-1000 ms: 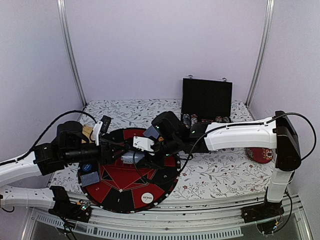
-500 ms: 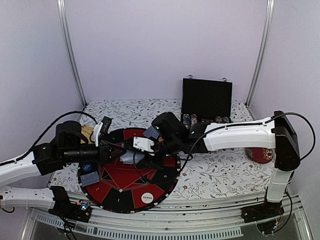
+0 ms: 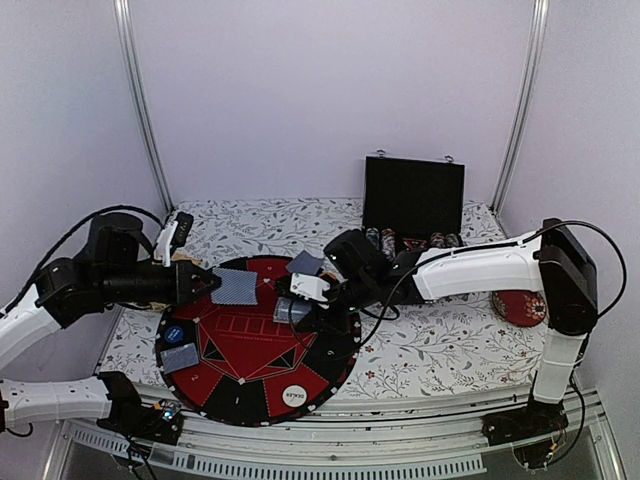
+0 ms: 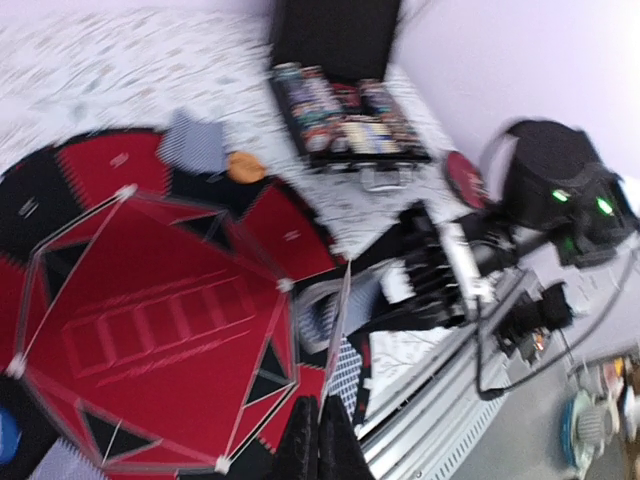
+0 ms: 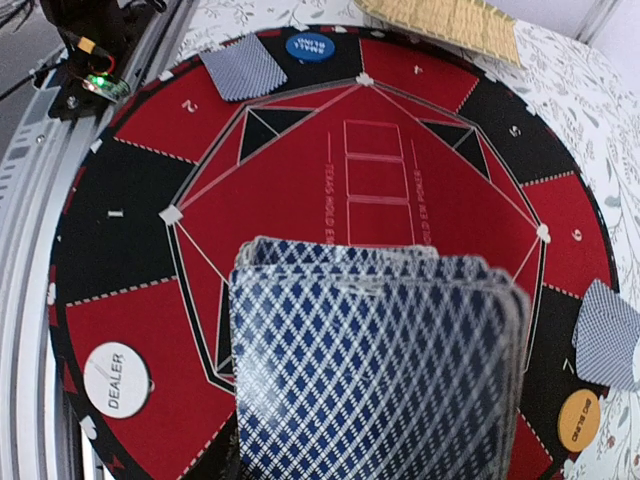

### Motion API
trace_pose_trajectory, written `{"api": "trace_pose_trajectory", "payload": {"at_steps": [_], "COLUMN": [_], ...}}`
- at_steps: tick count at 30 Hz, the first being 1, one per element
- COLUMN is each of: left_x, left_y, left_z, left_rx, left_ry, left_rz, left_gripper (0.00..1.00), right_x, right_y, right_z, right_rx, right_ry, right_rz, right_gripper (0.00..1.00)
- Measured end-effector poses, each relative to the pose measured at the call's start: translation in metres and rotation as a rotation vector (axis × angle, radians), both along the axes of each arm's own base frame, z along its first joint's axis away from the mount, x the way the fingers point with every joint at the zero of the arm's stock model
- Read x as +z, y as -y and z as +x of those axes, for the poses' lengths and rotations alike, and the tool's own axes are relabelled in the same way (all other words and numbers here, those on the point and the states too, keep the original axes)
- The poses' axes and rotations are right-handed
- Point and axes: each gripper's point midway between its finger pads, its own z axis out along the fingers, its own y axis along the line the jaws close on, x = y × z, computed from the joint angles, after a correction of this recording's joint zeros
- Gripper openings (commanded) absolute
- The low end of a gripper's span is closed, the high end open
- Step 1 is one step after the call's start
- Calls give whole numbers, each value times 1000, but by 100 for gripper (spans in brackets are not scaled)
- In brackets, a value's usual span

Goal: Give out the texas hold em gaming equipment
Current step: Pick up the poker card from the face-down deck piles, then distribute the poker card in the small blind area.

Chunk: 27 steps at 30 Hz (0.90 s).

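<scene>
My left gripper (image 3: 208, 285) is shut on one patterned-back playing card (image 3: 238, 288), held above the left rim of the round red and black poker mat (image 3: 250, 350). In the left wrist view that card (image 4: 338, 330) shows edge-on above the closed fingertips (image 4: 305, 440). My right gripper (image 3: 300, 303) is shut on the deck of cards (image 5: 375, 370), which fills the right wrist view and hides the fingers. Single cards lie at the mat's far edge (image 3: 303, 262) and lower left (image 3: 180, 357). A blue disc (image 3: 173, 335), an orange disc (image 5: 579, 420) and the white DEALER disc (image 3: 295, 395) rest on the mat.
An open black case of chips (image 3: 412, 215) stands at the back right. A red round object (image 3: 520, 310) lies by the right arm's base. A tan woven item (image 5: 440, 20) sits beside the mat's left rim. The floral tablecloth (image 3: 440, 350) surrounds the mat.
My left gripper closed on a card at the deck and drew back to the left with it. The right gripper with the deck shifted slightly right.
</scene>
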Motion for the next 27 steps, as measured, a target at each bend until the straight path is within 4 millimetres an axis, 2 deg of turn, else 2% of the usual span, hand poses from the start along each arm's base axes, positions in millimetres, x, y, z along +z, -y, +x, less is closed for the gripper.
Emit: {"api": "trace_pose_trajectory", "payload": {"at_steps": [2,4,7,9,15,19,21,27], "left_x": [-14,-45,-86,-107,-120,-142,-149,-151], "left_y": [-16,-33,-53,-68,-103,-121,-127,-136], "left_z": [4,3,-8,-16,-23,-32,-35,-30], "left_rx": [71,140,197,239,367,426,443,489], "left_ry": [-94,-229,-405,-498,-587,-664,-694,-702], "left_rz": [54,144,278,355,373,398,411,389], "left_gripper": [0,0,0,0,0,0,0,0], "right_x": [-9,-17,-20,-19,-10,-11,-12,-14], "right_y": [8,17,24,26,27,28,30,31], "right_z": [4,7,6,4,3,0,-1,-2], "right_rx": [-19,-36,-42,-40,-22,-7,0,10], "right_ry": [-2,0,6,13,45,58,63,63], "right_rz": [-16,-27,-23,-14,24,34,34,40], "right_gripper": [35,35,35,36,36,36,36,36]}}
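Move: Under the left hand's card the goal is the face-down dealt card on the mat, about 16 cm to the left, about 1 cm ahead and some 24 cm below. The blue small blind button lies roughly 7 cm farther out than that dealt card and 2 cm left of it. The deck in the right fingers is 14 cm to the left hand's right, 4 cm ahead, 9 cm lower. From the right hand the dealt card lies some 34 cm left, 4 cm back and 12 cm down. Swinging down and to the left, about 15 cm lower and 13 cm across, the left hand carries its pinched card from beside the deck towards the dealt card. On the way its wrist tips some 40 degrees and turns counter-clockwise until the fingers point nearly straight down, still shut. The right hand keeps its hold on the deck and shifts about 3 cm right. ##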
